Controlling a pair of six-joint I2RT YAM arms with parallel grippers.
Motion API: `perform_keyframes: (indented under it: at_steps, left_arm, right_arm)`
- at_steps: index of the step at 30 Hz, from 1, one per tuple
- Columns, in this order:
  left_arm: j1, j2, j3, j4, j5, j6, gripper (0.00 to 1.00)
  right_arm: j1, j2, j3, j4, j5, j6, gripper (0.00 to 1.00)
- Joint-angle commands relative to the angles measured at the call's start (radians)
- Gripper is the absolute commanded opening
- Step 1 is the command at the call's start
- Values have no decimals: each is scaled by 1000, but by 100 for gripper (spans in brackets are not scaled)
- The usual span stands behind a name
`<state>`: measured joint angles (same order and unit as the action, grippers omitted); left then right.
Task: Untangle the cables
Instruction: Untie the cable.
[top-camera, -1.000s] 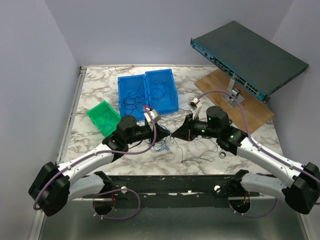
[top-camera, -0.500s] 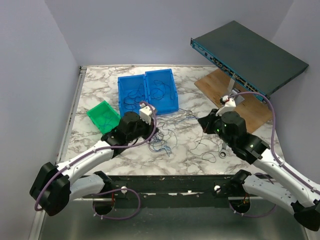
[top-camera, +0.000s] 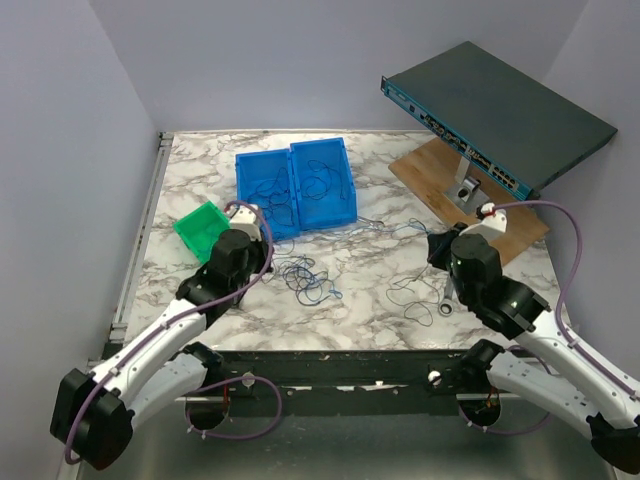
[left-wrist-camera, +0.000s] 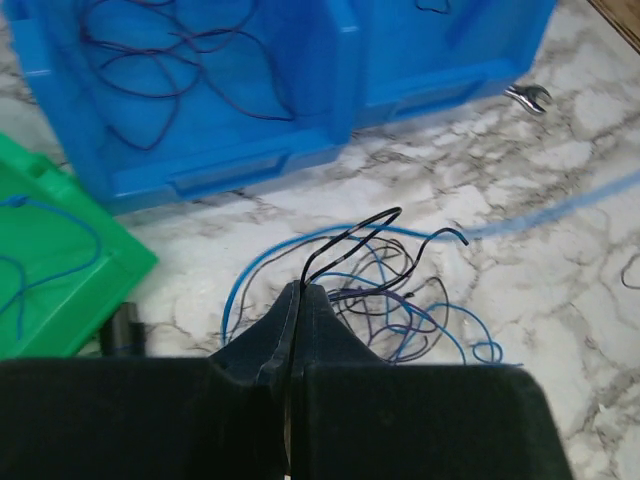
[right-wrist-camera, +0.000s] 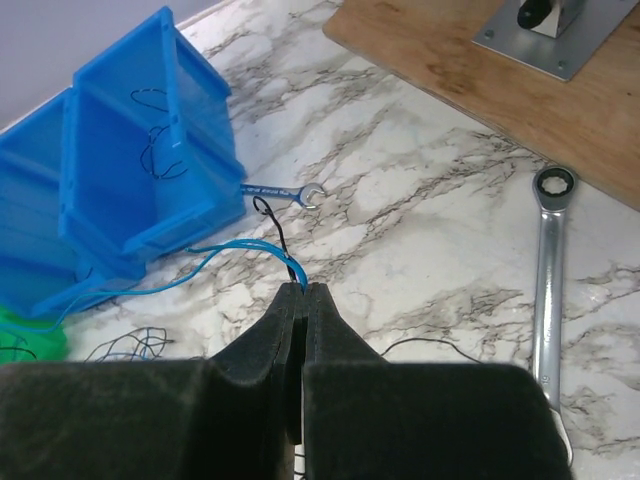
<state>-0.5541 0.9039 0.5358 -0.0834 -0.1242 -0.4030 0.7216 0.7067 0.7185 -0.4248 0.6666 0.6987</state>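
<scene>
The cables lie as a loose tangle (top-camera: 305, 280) of thin blue and dark wires on the marble table (top-camera: 350, 320). My left gripper (top-camera: 266, 264) sits just left of the tangle, shut on a black cable (left-wrist-camera: 350, 238) that arches out of its tips (left-wrist-camera: 302, 287). My right gripper (top-camera: 434, 245) is far to the right, shut on a blue cable (right-wrist-camera: 225, 248) and a black one (right-wrist-camera: 283, 238) at its tips (right-wrist-camera: 305, 288). The blue cable (top-camera: 380, 227) runs from the tangle toward the right gripper. More dark loops (top-camera: 415, 295) lie below it.
Two blue bins (top-camera: 295, 185) and a green bin (top-camera: 205, 232) hold other wires at the back left. A network switch (top-camera: 500, 110) stands on a wooden board (top-camera: 470, 195) at the back right. A ratchet wrench (right-wrist-camera: 548, 290) and a small wrench (right-wrist-camera: 285, 191) lie on the table.
The two arms have drawn apart, left going left and right going right. The tangle has spread out between them, and a blue cable now stretches toward the right gripper.
</scene>
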Motion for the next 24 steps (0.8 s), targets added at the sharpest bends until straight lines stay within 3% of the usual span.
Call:
perform_keyframes:
  at_steps: [1, 4, 6, 9, 13, 19, 24]
  left_arm:
    - [40, -89, -40, -31, -70, -57, 1]
    - [32, -103, -31, -15, 19, -44, 37]
    - [19, -108, -17, -25, 9, -40, 59]
    - [-20, -103, 20, -67, -59, -18, 81]
    - [-87, -58, 66, -32, 3, 50, 84]
    - [-108, -4, 30, 282, 438, 132, 83]
    - [-141, 116, 93, 344, 569, 171, 82]
  right_arm:
    - [2, -7, -5, 59, -115, -72, 1]
    - [2, 8, -17, 155, -367, -152, 1]
    - [2, 20, -7, 177, -433, -164, 1]
    - [1, 38, 25, 189, -509, -202, 1]
    - [2, 68, 90, 179, -619, -247, 1]
    - [2, 110, 143, 155, -751, -273, 1]
    - [1, 127, 155, 162, -807, -251, 1]
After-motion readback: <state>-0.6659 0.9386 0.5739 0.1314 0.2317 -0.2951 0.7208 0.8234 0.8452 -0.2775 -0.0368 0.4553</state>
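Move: The blue and black cable pinched in the right gripper is some 35 cm right of the left hand, roughly level fore and aft and about 8 cm higher. The tangle lies on the table 8 cm right of the left hand, 4 cm farther out and 14 cm lower, the green bin 20 cm left and 12 cm ahead. From the right hand the tangle is about 28 cm left, 4 cm out and 22 cm down; the large wrench is 8 cm right, 3 cm ahead and equally low. Inward from both sides: the left hand edges 2 cm left as its fingers spread wide and let go of the cable they held, then swings back right towards the right hand, ending about 9 cm right, rising and drawing back a little, turning clockwise. The right hand keeps its pinch on the blue and black cable and carries it left about 12 cm, rising some 5 cm and turning about 40 degrees counter-clockwise to face the left hand. ##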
